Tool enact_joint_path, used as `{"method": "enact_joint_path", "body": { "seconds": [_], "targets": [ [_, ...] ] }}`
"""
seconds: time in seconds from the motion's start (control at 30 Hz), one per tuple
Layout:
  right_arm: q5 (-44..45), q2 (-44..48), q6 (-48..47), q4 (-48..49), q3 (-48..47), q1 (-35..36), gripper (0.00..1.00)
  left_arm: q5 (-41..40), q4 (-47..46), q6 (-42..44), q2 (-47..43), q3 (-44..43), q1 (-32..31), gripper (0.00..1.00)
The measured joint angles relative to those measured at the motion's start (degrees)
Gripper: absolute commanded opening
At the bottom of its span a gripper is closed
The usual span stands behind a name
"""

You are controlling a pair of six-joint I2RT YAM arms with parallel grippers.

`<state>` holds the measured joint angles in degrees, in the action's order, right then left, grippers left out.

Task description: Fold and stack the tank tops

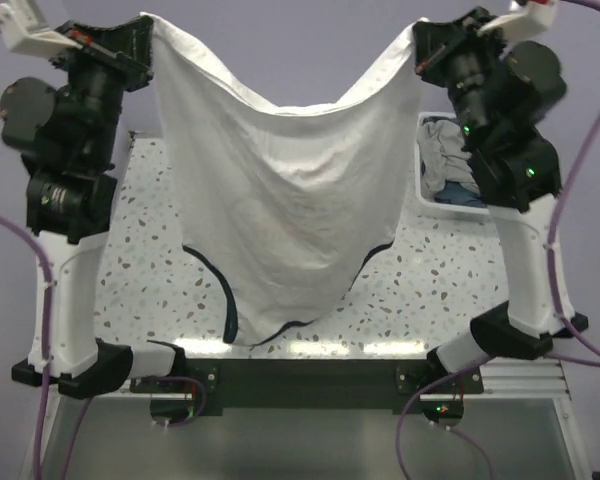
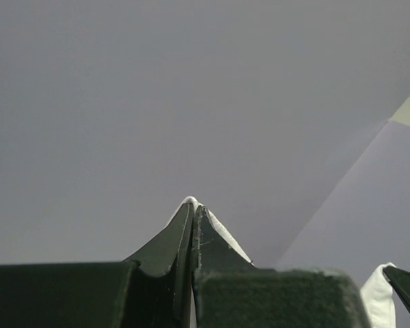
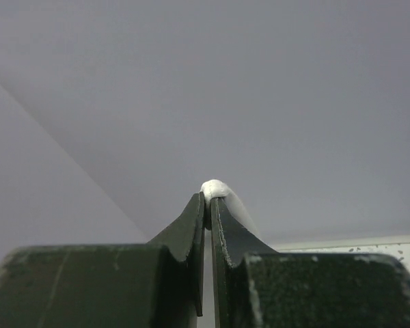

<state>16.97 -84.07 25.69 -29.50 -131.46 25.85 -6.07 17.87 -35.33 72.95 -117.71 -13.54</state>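
Note:
The white tank top (image 1: pixel 290 200) hangs spread in the air above the table, sagging in the middle, its navy-trimmed openings at the bottom near the table's front. My left gripper (image 1: pixel 148 30) is shut on its upper left corner. In the left wrist view a sliver of white cloth (image 2: pixel 222 232) shows past the closed left gripper (image 2: pixel 193 208). My right gripper (image 1: pixel 420 42) is shut on the upper right corner. The right wrist view shows a white bunch of cloth (image 3: pixel 215 186) squeezed at the tips of the right gripper (image 3: pixel 208 198). A grey tank top (image 1: pixel 445 160) lies crumpled in the basket.
A white basket (image 1: pixel 425 205) stands at the table's right side behind the right arm, with some blue cloth (image 1: pixel 468 198) in it too. The speckled table (image 1: pixel 150 250) lies under the hanging shirt. Both arms are raised high.

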Motion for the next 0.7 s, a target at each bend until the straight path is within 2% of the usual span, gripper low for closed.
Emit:
{"method": "enact_joint_path", "body": {
  "seconds": [0.13,0.3,0.37,0.5,0.7],
  "targets": [
    [-1.9,-14.2,-0.4,2.4,-5.5,-1.4,0.00,2.5,-1.0,-0.2,10.8,-2.5,2.2,0.00],
    [-7.1,-34.0,1.2,4.2,-13.2,-4.9,0.00,9.6,-0.8,-1.7,32.8,-16.0,5.5,0.00],
    [-8.5,-38.4,1.7,4.8,-14.6,-5.7,0.00,12.6,-0.8,-2.8,38.8,-19.1,6.6,0.00],
    [-9.5,-39.1,1.8,8.3,-13.6,-6.4,0.00,17.6,-2.0,-5.7,43.4,-19.5,9.9,0.00],
    [-9.1,-29.9,0.3,16.7,-13.7,-6.3,0.00,20.5,-11.2,-8.6,38.8,-19.8,15.0,0.00]
  ]
}}
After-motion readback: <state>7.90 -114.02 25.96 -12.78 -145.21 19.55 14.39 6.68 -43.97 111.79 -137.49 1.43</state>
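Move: High above the table, some 65 cm up, each shut gripper holds one hem corner of the tank top; the table's far edge lies straight ahead, about 27 cm beyond the left hand and 23 cm beyond the right. The tank top's middle hangs roughly 25 cm lower and 8 cm back, about 20 cm to the left hand's right and 20 cm to the right hand's left. The laundry basket is about 18 cm ahead of the right hand, 18 cm right and 58 cm below. Swinging forward and down together, both hands fling the held tank top outward some 25 cm while dipping nearly 20 cm, wrists tipping down about 20 degrees; then they lift 10 cm or so, draw back a few centimetres, and tip up again. The right hand also works in to the left by about 5 cm. Both grippers keep their pinch on the hem corners. ##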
